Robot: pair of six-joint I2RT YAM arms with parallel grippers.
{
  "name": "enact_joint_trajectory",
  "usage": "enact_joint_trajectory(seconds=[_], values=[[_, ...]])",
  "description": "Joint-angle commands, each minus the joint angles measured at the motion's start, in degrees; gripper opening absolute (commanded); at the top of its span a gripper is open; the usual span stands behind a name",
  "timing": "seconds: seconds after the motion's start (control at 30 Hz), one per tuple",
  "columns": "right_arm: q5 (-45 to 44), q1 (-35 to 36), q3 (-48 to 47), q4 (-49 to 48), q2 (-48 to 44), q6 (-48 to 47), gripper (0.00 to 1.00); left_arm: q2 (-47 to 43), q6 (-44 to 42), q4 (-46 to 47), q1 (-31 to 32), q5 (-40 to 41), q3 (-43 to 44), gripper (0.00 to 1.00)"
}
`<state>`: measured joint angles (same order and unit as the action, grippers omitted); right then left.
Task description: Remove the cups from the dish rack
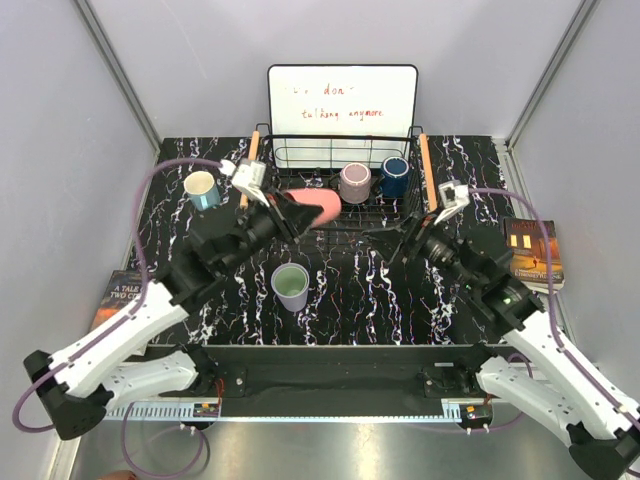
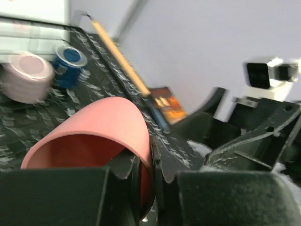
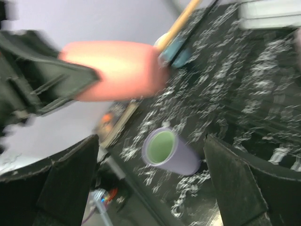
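My left gripper (image 1: 289,213) is shut on the salmon pink cup (image 1: 316,207), pinching its wall with one finger inside the rim; the cup (image 2: 94,134) lies sideways above the front left of the dish rack (image 1: 345,222). In the rack stand the mauve cup (image 1: 355,182) and the navy cup (image 1: 395,175). On the table stand the lavender cup (image 1: 291,286) with a green inside and, left of the rack, the light blue cup (image 1: 202,189). My right gripper (image 1: 408,246) hangs open by the rack's front right corner, nothing between its fingers (image 3: 235,179); the lavender cup (image 3: 169,150) shows below it.
A white board with writing (image 1: 342,100) leans behind the rack. One book (image 1: 534,250) lies at the right table edge, another (image 1: 115,296) at the left. The rack's wooden handles (image 1: 428,170) run along its sides. Grey walls close in the table.
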<state>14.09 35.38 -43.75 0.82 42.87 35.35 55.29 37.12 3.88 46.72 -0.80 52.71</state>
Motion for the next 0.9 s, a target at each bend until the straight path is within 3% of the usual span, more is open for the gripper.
enact_joint_trajectory(seconds=[0.0,0.17,0.27,0.5,0.87], values=[[-18.4,0.2,-7.8,18.1,-0.5,-9.8,1.0,-3.0,-12.1,-20.8,-0.2,13.4,14.4,0.0],[-24.5,0.3,-9.8,20.9,2.4,-11.3,1.0,3.7,-12.4,-49.0,-0.2,17.2,26.5,0.0],[-24.0,0.3,-10.6,21.0,5.3,-11.3,1.0,7.4,-12.3,-59.3,1.5,17.8,27.4,0.0],[-23.6,0.3,-10.7,20.8,9.1,-10.6,1.0,8.2,-12.7,-67.3,3.5,20.5,27.0,0.0],[-24.2,0.3,-7.7,18.7,8.6,-9.9,1.0,11.9,-15.3,-70.6,6.1,15.4,28.1,0.0]])
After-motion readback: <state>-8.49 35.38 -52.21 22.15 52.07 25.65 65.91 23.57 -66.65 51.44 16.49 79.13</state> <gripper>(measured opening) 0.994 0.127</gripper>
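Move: My left hand already holds the pink cup by its rim; the green-in-purple cup stack lies about 26 cm below it, some 3 cm ahead and 3 cm left. In the rack, the pale pink mug is roughly 26 cm ahead, 14 cm right and 22 cm down. From my empty right hand that mug is about 30 cm ahead, 3 cm left, the blue mug 31 cm ahead and 7 cm right, both 19 cm down; the stack is 5 cm ahead, 22 cm left, 23 cm down. Keeping the pink cup pinched, I carry it left with my left hand, first rising about 6 cm, then sinking some 16 cm and easing back to the left of the stack, while the wrist rolls about 60 degrees so the level fingers tip steeply down. My right hand stays open and pulls away to the right, forward and down towards the rack's mugs, turning clockwise to face them. ##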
